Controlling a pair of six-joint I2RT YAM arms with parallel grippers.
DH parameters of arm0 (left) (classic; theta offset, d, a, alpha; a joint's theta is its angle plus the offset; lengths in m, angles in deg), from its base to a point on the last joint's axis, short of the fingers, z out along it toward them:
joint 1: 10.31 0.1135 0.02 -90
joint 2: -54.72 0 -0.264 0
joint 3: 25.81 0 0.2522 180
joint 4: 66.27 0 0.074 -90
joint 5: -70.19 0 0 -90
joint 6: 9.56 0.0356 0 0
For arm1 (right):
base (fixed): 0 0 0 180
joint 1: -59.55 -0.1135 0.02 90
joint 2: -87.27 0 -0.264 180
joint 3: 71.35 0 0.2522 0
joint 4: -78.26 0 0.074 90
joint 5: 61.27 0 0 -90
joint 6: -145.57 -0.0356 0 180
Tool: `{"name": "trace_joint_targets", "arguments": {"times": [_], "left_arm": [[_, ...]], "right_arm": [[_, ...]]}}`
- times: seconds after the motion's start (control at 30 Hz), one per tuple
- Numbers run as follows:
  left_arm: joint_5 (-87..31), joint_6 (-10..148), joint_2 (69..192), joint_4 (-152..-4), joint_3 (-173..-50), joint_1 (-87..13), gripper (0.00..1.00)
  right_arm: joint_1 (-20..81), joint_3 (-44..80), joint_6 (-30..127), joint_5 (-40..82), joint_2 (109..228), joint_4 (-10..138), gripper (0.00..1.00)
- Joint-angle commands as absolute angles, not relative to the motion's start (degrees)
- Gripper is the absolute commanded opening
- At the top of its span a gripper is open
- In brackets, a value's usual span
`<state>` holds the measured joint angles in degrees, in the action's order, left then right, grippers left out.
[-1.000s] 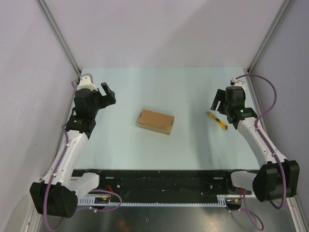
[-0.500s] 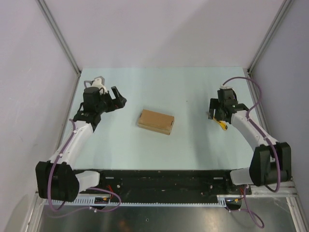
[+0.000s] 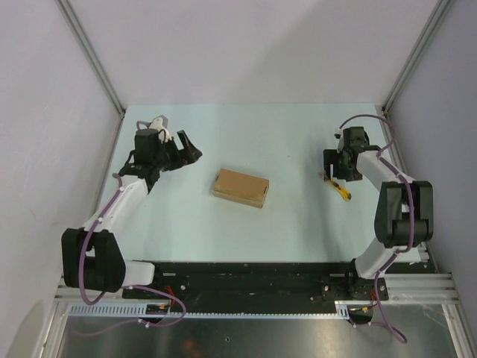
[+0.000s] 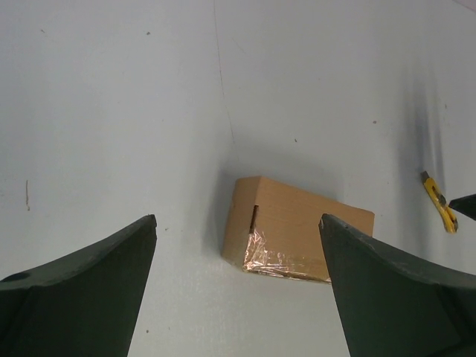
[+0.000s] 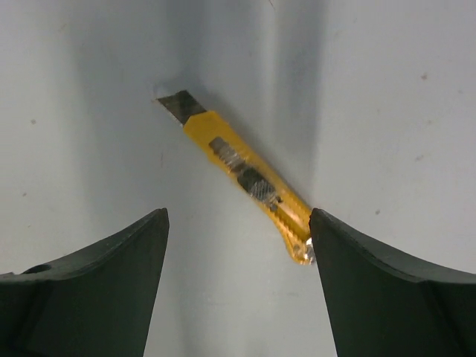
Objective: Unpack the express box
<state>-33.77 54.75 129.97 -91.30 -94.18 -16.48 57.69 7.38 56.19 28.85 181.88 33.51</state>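
Observation:
The express box, a flat brown carton, lies closed at the middle of the table. In the left wrist view the express box shows clear tape on its near edge. My left gripper is open and empty, to the left of the box and apart from it. My right gripper is open, low over the yellow-and-black utility knife. In the right wrist view the knife lies flat with its blade out, its rear end close to my right fingertip.
The arm bases and a black rail run along the near edge. Metal frame posts stand at the back corners, with grey walls on three sides.
My left gripper has swung right toward the box. My right gripper has dropped toward the knife and turned down over it. The box and knife have not moved.

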Motion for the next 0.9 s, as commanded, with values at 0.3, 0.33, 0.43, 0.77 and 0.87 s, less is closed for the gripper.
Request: {"name": "trace_joint_targets", "arguments": {"times": [0.3, 0.33, 0.43, 0.77, 0.87], "left_arm": [[-37.3, 53.4, 132.8, -90.1, -97.8, -16.1, 0.95], [-37.4, 53.4, 132.9, -90.0, -97.8, -16.1, 0.95], [-37.8, 53.4, 133.3, -90.1, -98.3, -16.1, 0.95], [-40.0, 53.0, 134.2, -90.0, -99.2, -16.1, 0.95], [-41.0, 52.6, 134.1, -90.0, -99.1, -16.1, 0.95]], "right_arm": [[59.1, 14.9, 59.1, 28.0, 194.0, 29.9, 0.79], [58.9, 14.9, 59.0, 28.1, 194.3, 29.5, 0.78], [57.3, 14.9, 58.0, 28.6, 195.3, 28.6, 0.74], [54.0, 15.2, 52.5, 27.4, 197.4, 27.6, 0.46], [52.4, 15.2, 51.8, 28.2, 197.7, 27.1, 0.37]]}}
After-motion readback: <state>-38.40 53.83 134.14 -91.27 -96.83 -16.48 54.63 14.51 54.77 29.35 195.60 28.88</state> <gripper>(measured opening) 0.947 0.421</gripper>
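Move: The yellow box cutter lies almost under the right hand, about 6 cm below, its middle roughly 1 cm ahead and 1 cm to the right. The cardboard box stands some 31 cm to that hand's left, about 1 cm ahead and 4 cm lower. From the left hand the box cutter is about 45 cm to the right, 3 cm back and 17 cm down. The right hand drops about 5 cm astride the box cutter, then shifts 2–3 cm left, fingers closing to touch. ##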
